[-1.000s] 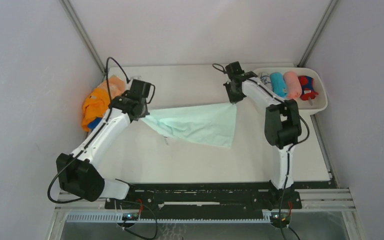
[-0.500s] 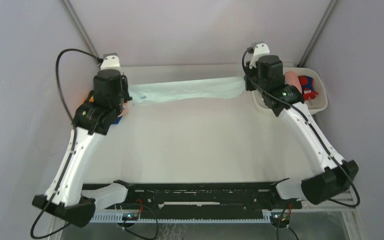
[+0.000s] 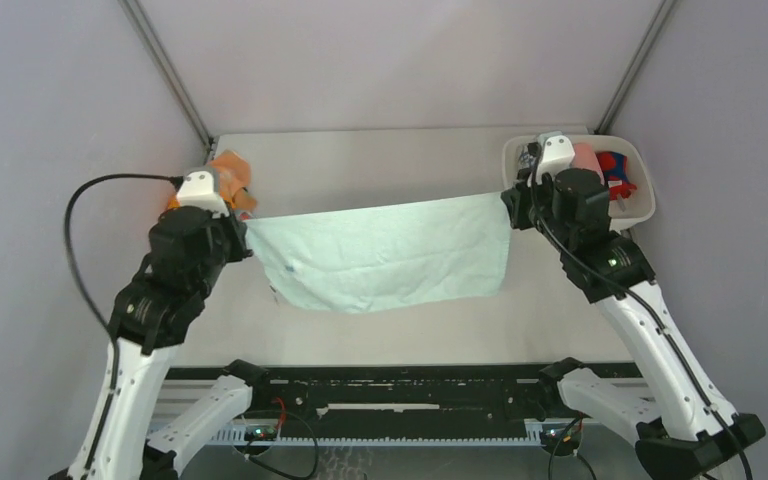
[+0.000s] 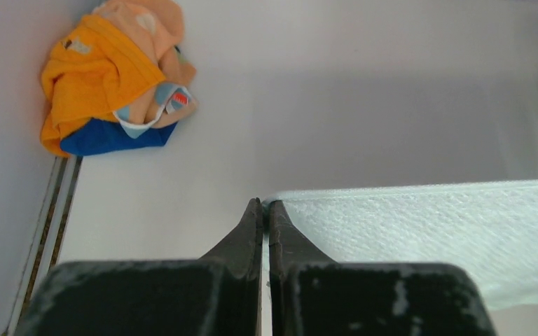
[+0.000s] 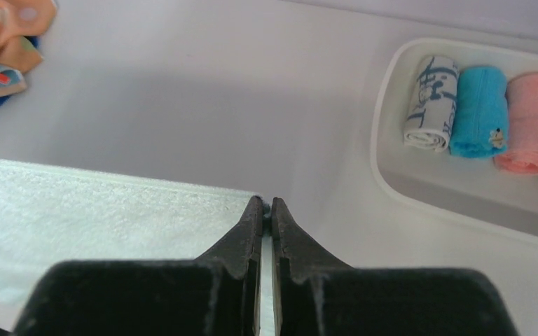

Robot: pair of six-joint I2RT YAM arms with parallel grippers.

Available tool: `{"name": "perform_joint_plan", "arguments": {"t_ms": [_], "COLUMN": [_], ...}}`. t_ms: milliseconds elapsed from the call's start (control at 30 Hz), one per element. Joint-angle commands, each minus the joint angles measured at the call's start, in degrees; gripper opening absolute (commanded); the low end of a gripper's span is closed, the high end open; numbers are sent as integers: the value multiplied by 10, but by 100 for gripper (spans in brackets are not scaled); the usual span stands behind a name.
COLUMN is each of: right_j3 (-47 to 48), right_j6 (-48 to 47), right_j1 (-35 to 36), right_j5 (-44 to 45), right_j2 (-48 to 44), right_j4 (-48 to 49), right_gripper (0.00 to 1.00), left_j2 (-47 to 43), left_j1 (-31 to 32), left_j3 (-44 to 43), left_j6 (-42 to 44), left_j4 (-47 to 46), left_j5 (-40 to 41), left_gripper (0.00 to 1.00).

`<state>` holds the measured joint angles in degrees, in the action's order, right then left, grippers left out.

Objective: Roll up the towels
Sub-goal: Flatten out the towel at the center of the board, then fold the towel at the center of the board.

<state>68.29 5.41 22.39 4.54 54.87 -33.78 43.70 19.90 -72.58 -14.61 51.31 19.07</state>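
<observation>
A pale mint towel (image 3: 380, 252) hangs spread out between both arms above the table, its lower edge drooping toward the near side. My left gripper (image 4: 265, 204) is shut on its left top corner, and the mint cloth (image 4: 427, 224) stretches away to the right. My right gripper (image 5: 266, 203) is shut on the right top corner, with the mint cloth (image 5: 91, 217) running off to the left. A heap of unrolled towels (image 3: 222, 180) in orange, peach and dark blue lies at the far left (image 4: 112, 77).
A white oval tray (image 3: 638, 215) at the far right holds several rolled towels (image 5: 480, 112), among them turquoise and pink. Grey walls close in on both sides and at the back.
Both arms have drawn back toward the near side and lifted. The mint towel went from a tight strip at the far edge to a spread sheet hanging over the table's middle.
</observation>
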Motion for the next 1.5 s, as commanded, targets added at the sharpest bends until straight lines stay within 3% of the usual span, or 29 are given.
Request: {"name": "perform_joint_plan", "arguments": {"t_ms": [0, 233, 433, 633, 1033, 1467], "right_j3": [-21, -28, -9, 44, 59, 45], "right_j6": [24, 28, -5, -36, -53, -18], "right_j1": [-16, -35, -54, -70, -92, -93], "right_j5": [60, 81, 79, 79, 59, 86], "right_j2": [74, 276, 407, 483, 497, 445], "right_j4": [-8, 89, 193, 201, 211, 155], "right_gripper": [0, 0, 0, 0, 0, 0], "left_j2": [89, 303, 514, 622, 619, 559], "left_j1": [-10, -21, -32, -41, -73, -72], "left_j3": [41, 88, -7, -99, -92, -77], "left_j6": [-37, -117, -97, -58, -7, -10], "left_j4": [12, -87, -138, -154, -206, -122], "left_j5": [67, 107, 123, 105, 54, 42], "left_gripper": [0, 0, 0, 0, 0, 0]}}
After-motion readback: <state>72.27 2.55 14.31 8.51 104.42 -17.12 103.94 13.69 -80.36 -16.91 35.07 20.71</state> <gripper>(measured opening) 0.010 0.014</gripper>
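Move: The towel already hangs stretched between both shut grippers, to be laid at the board's centre. That spot is about 13 cm ahead of the left hand, 19 cm to its right and 29 cm below; from the right hand, some 9 cm ahead, 13 cm left and 27 cm below. The towel pile lies about 20 cm ahead and 15 cm left of the left hand, the tray roughly 22 cm ahead and 19 cm right of the right hand, both well below. Swing both grippers down and forward together, keeping their pinch on the towel's far corners. Drop about 25 cm quickly, then carry on forward just above the board until the left has gone 20 cm out and the right a little less, with the fingers tipping further down, and hold there. ##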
